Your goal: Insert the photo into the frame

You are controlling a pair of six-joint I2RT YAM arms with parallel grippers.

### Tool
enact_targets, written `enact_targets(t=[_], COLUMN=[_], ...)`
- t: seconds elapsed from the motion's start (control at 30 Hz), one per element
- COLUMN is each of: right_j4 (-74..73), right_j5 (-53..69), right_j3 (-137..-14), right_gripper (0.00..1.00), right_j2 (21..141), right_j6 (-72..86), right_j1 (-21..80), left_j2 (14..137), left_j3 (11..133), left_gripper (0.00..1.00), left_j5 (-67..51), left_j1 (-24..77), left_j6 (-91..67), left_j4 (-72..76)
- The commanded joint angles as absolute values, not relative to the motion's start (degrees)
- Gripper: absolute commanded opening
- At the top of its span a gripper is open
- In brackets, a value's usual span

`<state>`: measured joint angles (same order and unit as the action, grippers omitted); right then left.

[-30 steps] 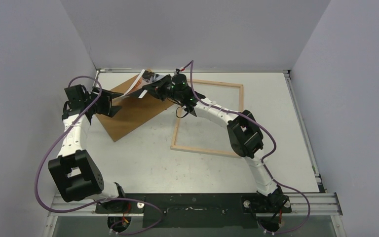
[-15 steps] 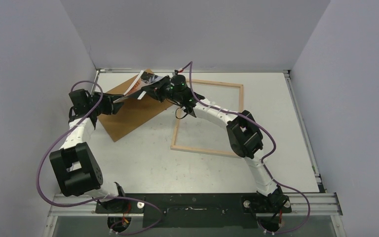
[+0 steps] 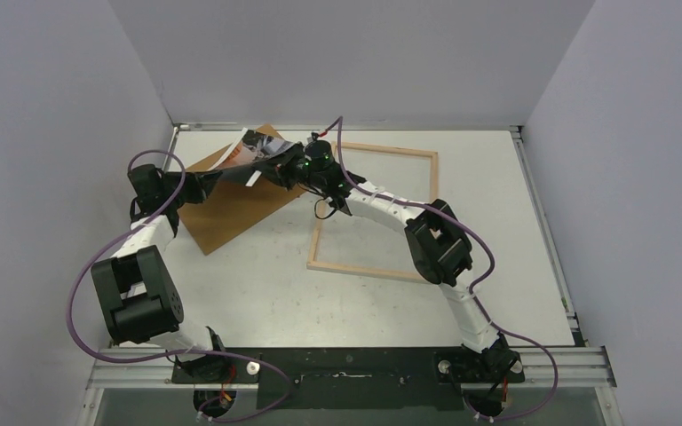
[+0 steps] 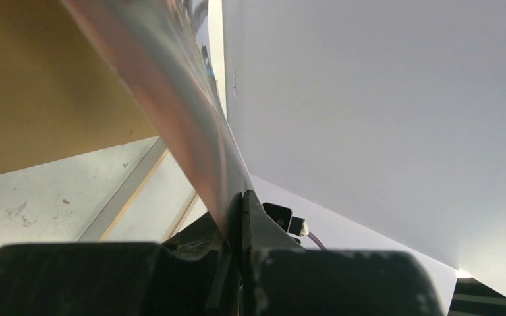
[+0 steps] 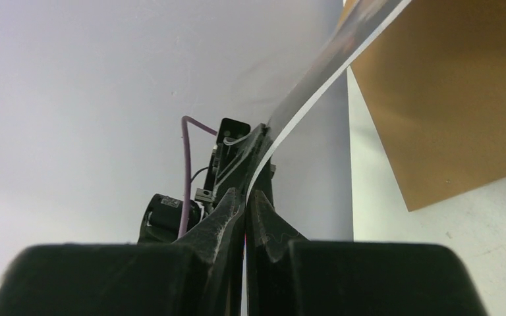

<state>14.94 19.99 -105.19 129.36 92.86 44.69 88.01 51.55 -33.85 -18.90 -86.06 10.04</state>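
Note:
The photo [image 3: 245, 145] hangs bowed in the air over the brown hardboard sheet [image 3: 231, 213] at the back left. My left gripper [image 3: 223, 175] is shut on the photo's left edge, and my right gripper [image 3: 268, 165] is shut on its right edge. In the left wrist view the photo [image 4: 171, 92] curves down into the shut left gripper [image 4: 240, 201]. In the right wrist view the photo's [image 5: 342, 49] edge runs into the shut right gripper [image 5: 246, 196]. The pale wood frame [image 3: 368, 271] lies flat to the right, under the right arm.
The hardboard sheet [image 5: 448, 99] lies tilted on the table beneath the photo, its corner near the frame's left rim [image 3: 318, 232]. Grey walls enclose the back and both sides. The back wall stands close behind the grippers.
My left gripper moved in toward the photo and closed on its left edge. The photo shifted a little left and bowed, with the right gripper still shut on it.

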Motion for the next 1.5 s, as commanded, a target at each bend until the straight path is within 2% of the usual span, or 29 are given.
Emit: enact_targets(t=[0.0,0.07,0.13,0.17,0.27,0.3,0.4,0.63,0.8,0.97,1.23,1.47], right_j4=[18.74,18.80,18.99,19.28,20.28,21.05,23.62,18.83,2.24,3.58,-2.44,-2.65], right_j5=[20.92,21.04,21.38,21.51,21.35,21.20,21.50,25.53,23.54,18.97,22.41,20.54], right_j3=[-103.45,-103.20,-103.19,-103.08,-101.50,-100.60,-97.53,-93.67,-95.81,-90.84,-94.39,-98.59], right_gripper=[0.02,0.03,0.09,0.15,0.51,0.58,0.66,0.69,0.68,0.70,0.70,0.70], right_j2=[125.44,125.29,125.33,125.19,123.78,122.90,119.42,111.81,106.51,101.72,104.82,110.42], right_j6=[93.50,93.53,93.32,93.22,91.58,90.48,86.85,69.16,34.91,10.49,-13.17,-17.40], right_j1=[44.76,44.65,44.50,44.40,43.77,43.32,41.45,36.52,37.38,39.64,44.88,46.07], left_j2=[88.07,88.15,88.18,88.17,88.39,88.62,88.85,89.33,89.21,89.25,88.74,87.78], left_j3=[53.14,54.11,54.76,55.09,57.03,58.26,62.04,69.68,73.36,77.57,80.50,80.04], left_gripper=[0.00,0.00,0.00,0.00,0.00,0.00,0.00,0.00,0.00,0.00,0.00,0.00], left_j5=[-33.83,-33.99,-34.09,-34.18,-34.80,-35.07,-35.43,-37.28,-38.94,-40.50,-41.53,-41.87], left_j1=[-18.98,-18.98,-19.06,-19.07,-19.07,-19.07,-19.07,-19.07,-19.03,-19.07,-18.88,-18.81], left_j6=[-85.31,-84.36,-83.69,-83.48,-82.38,-81.66,-78.82,-76.14,-76.49,-76.49,-75.89,-75.83], left_j4=[12.50,10.07,8.64,7.99,4.81,2.52,-4.99,-17.97,-22.17,-23.46,-26.19,-27.15])
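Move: The photo is held up between the two hands, its middle roughly 6 cm ahead of and 8 cm right of the left hand, 6 cm below; from the right hand that is 6 cm ahead, 8 cm left and 11 cm down. The wooden frame's middle is about level with the left hand, 45 cm right, and 30 cm right of the right hand. The brown board lies below, its middle 6 cm ahead of the left hand and 1 cm left. The photo passes to the left hand alone, which keeps its edge pinched and lifts it about 8 cm. The right fingers open and let go; that hand backs off some 12 cm to the right while rising, rolls roughly 100 degrees about its own finger line, then sinks and eases back left towards the photo's loose end, fingers wide open. ##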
